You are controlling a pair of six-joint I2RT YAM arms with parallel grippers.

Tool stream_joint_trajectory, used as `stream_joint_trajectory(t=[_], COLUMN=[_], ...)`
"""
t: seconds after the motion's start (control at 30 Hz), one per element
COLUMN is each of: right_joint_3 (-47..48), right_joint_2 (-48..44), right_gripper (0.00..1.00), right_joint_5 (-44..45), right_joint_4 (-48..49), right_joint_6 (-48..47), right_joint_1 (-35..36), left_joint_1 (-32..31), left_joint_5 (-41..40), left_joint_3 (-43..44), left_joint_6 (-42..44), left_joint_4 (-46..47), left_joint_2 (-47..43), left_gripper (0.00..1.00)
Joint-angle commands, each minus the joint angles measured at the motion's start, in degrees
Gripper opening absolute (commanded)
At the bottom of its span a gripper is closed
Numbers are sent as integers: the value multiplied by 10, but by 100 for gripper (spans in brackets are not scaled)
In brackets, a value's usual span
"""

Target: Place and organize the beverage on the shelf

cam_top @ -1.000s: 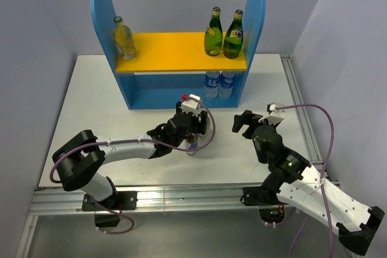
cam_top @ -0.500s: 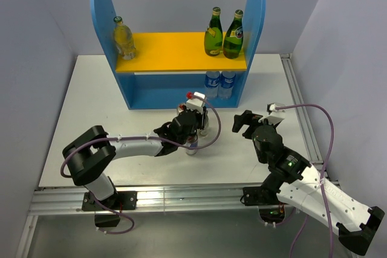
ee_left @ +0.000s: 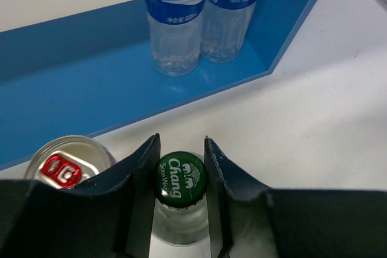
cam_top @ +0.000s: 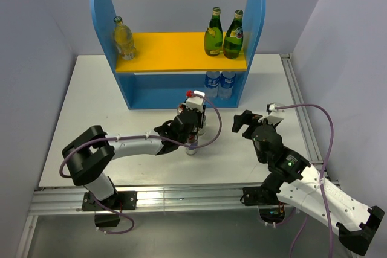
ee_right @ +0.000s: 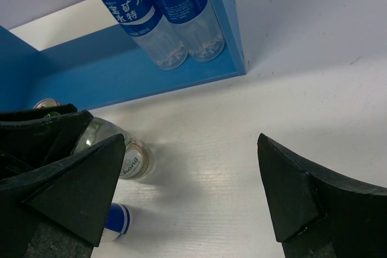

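My left gripper (cam_top: 192, 129) (ee_left: 181, 149) is shut on the green cap (ee_left: 180, 177) of a clear bottle (ee_right: 113, 148) that stands upright on the table in front of the shelf (cam_top: 106, 10). A slim can (ee_left: 66, 164) stands just left of that bottle, and another can (ee_right: 115, 220) shows beside it in the right wrist view. On the yellow upper board (cam_top: 175, 52) stand one clear yellowish bottle (cam_top: 124, 39) at the left end and two dark green bottles (cam_top: 213, 33) (cam_top: 233, 35) at the right end. My right gripper (cam_top: 243, 122) (ee_right: 193, 191) hangs open and empty to the right of the held bottle.
Two clear bottles with blue labels (cam_top: 211, 84) (cam_top: 227, 84) stand at the right end of the shelf's lower level (ee_left: 91, 89). The shelf's tall right side panel (cam_top: 255, 16) rises next to the green bottles. A metal rail (cam_top: 299, 107) runs along the table's right edge.
The left gripper's fingers have closed onto the clear bottle's green cap, after shifting slightly right over it. The right arm has not moved.
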Motion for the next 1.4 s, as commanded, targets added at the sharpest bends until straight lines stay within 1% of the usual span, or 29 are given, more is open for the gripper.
stream_joint_trajectory(t=[0.0,0.3,0.5,0.53,0.6,0.73,0.8,0.83,0.9,1.0,1.03,1.23,1.37], right_joint_3=[-2,-2,-4,-4,-4,-5,-7,-6,-6,-7,-8,-7,-9], right_joint_2=[2,-3,-9,-9,-11,-14,-16,-16,-16,-15,-14,-15,-25], right_gripper=[97,97,97,97,97,97,97,97,97,97,97,97,97], right_joint_5=[6,5,4,4,3,3,3,2,2,-1,-2,-1,0], right_joint_4=[18,19,19,18,18,17,20,19,19,23,23,21,17], right_joint_6=[4,4,5,5,5,6,6,6,6,6,6,6,6], right_joint_1=[4,4,3,4,3,3,3,3,3,3,3,3,3], left_joint_1=[-1,3,13,15,33,79,101,108,129,150,155,195,215], left_joint_5=[-40,-51,-64,-64,-64,-48,-37,-35,-27,-21,-18,-13,-16], left_joint_3=[38,104,171,194,219,297,323,351,397,434,454,511,546], left_joint_6=[17,43,68,74,83,89,98,102,107,114,115,125,143], left_joint_4=[-25,-101,-165,-176,-210,-254,-267,-273,-305,-325,-328,-322,-321], left_joint_2=[-50,-106,-141,-144,-151,-162,-169,-170,-165,-155,-152,-122,-77], left_gripper=[0,0,0,0,0,0,0,0,0,0,0,0,0])
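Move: The left fingers already grip the neck of the clear bottle standing on the table; its place, the upper shelf's left part, lies about 14 cm ahead, 18 cm left, and 14 cm above this hand. Beside it the other clear bottle is some 15 cm ahead and 27 cm left, and the nearer green bottle 16 cm ahead and 4 cm right. On the table a can stands 4 cm ahead and 8 cm left. From the right hand the place is roughly 20 cm ahead, 32 cm left, 10 cm up. Keeping its pinch on the clear bottle's neck, the left hand first eases about 2 cm to its left over the table with a slight roll, then lifts the bottle steeply, some 32 cm in all, towards the upper shelf. Partway up it also swings left, about 16 cm in all, and forward by roughly 8 cm, its fingers turning about 20 degrees counter-clockwise and tipping up some 15 degrees until they point nearly straight ahead and level. ##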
